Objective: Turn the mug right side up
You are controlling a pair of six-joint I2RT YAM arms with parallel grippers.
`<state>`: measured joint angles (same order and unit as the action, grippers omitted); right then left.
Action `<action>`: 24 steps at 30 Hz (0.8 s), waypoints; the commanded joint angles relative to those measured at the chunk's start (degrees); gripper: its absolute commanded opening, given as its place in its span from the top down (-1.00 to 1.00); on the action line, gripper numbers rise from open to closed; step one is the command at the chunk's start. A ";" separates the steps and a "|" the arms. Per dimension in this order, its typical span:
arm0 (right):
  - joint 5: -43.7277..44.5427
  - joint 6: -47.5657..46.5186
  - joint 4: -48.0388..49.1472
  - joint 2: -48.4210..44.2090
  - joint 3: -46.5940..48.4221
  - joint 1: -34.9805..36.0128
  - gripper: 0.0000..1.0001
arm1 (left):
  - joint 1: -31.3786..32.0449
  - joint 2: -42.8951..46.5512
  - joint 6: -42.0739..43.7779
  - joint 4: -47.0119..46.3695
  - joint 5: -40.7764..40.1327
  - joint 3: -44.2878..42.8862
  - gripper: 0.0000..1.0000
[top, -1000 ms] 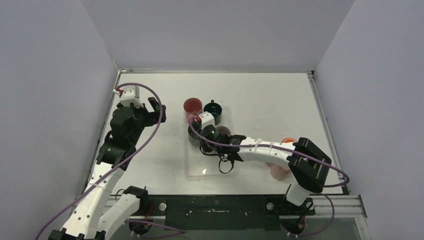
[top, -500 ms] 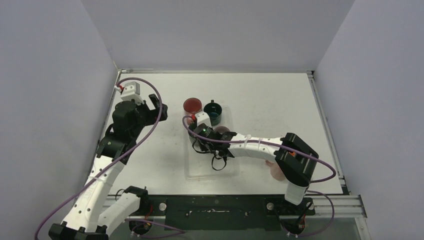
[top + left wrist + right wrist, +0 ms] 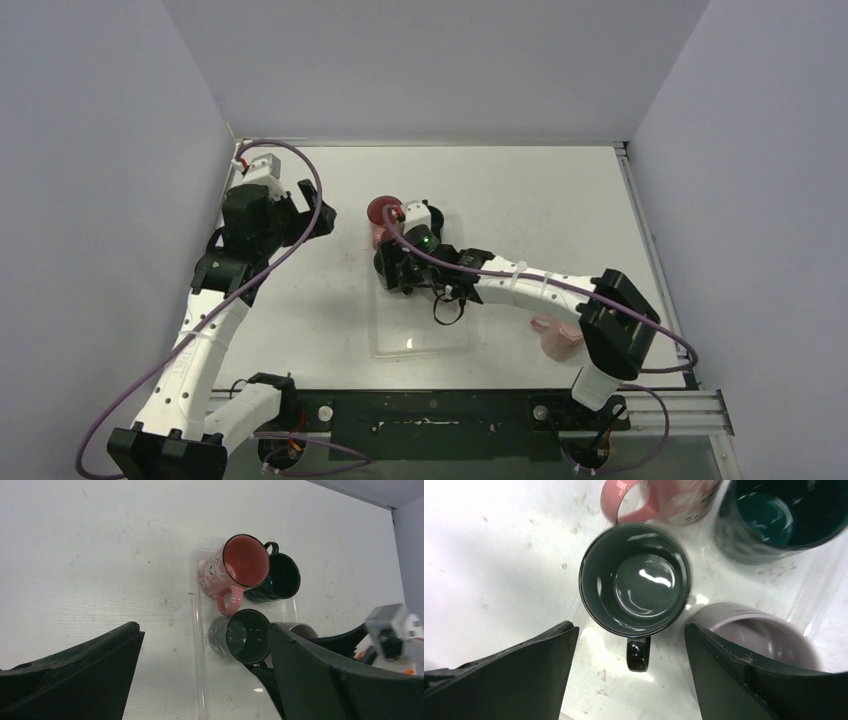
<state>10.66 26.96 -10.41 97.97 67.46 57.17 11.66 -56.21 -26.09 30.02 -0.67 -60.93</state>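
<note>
A dark grey mug (image 3: 634, 577) stands upright, mouth up, in a clear tray (image 3: 200, 680), its handle toward the near side. My right gripper (image 3: 629, 627) is open and hangs straight above it, one finger on each side, touching nothing. In the top view the right gripper (image 3: 400, 272) hides this mug. It also shows in the left wrist view (image 3: 247, 635). My left gripper (image 3: 203, 630) is open and empty, well left of the tray, over bare table (image 3: 312, 215).
In the tray a pink mug (image 3: 240, 565), a teal mug (image 3: 282, 575) and a mauve mug (image 3: 754, 635) stand upright around the grey one. Another pink mug (image 3: 555, 338) sits on the table by the right arm's elbow.
My right wrist has swung toward the far end of the tray and its elbow has shifted right. My left gripper has drifted a little farther back. No mug has moved.
</note>
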 commanded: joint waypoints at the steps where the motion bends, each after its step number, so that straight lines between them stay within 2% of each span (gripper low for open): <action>1: -3.73 2.77 1.42 -10.43 -1.03 -5.27 -0.62 | -1.30 -0.11 1.88 -1.14 5.43 -2.65 -0.92; 6: -0.40 5.77 -3.67 -20.15 -4.30 -11.87 -0.66 | -1.24 0.45 2.40 -3.93 9.09 -2.28 -0.93; 11: 6.42 15.66 -21.33 -24.30 -4.61 -19.63 -0.66 | -0.40 -0.18 2.30 -6.07 15.33 -2.21 -0.99; 13: 7.16 18.71 -27.04 -25.58 -5.65 -22.72 -0.66 | 1.72 -0.35 3.16 -8.07 18.31 -1.68 -0.89; 15: 7.44 20.86 -31.25 -27.06 -6.78 -26.31 -0.66 | 6.00 -0.80 5.06 -9.76 18.93 -1.48 -0.88; 18: 7.60 20.85 -33.06 -29.63 -7.72 -32.21 -0.67 | 16.18 -2.73 8.46 -12.12 18.15 -1.95 -0.89; 24: 7.23 19.86 -36.88 -31.51 -7.43 -43.02 -0.66 | 34.04 -12.10 15.69 -19.35 17.52 -5.20 -0.88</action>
<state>16.01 45.76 -42.57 69.25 59.02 19.25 37.69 -63.37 -16.97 19.11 15.94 -61.76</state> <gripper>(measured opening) 0.832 0.944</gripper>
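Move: From the right hand, the orange mug lies about 37 cm right, 2 back and 6 below; the pale pink mug is 33 right, 11 back; the grey mug just set down is 3 ahead, 4 left. From the left hand, the pale pink mug lies roughly 49 cm right, 16 back and 22 lower, the orange one 53 right, 7 back, the mauve mug 24 right, 5 back, the grey 12 right, 2 back. Already open and clear of the grey mug's handle, the right hand sweeps about 30 cm right towards the orange mug, arching some 11 cm up and partly down again while turning roughly 55 degrees clockwise. The left hand, open and high, swings about 18 cm right and somewhat back over the tray towards the pale pink and orange mugs, turning clockwise too. ##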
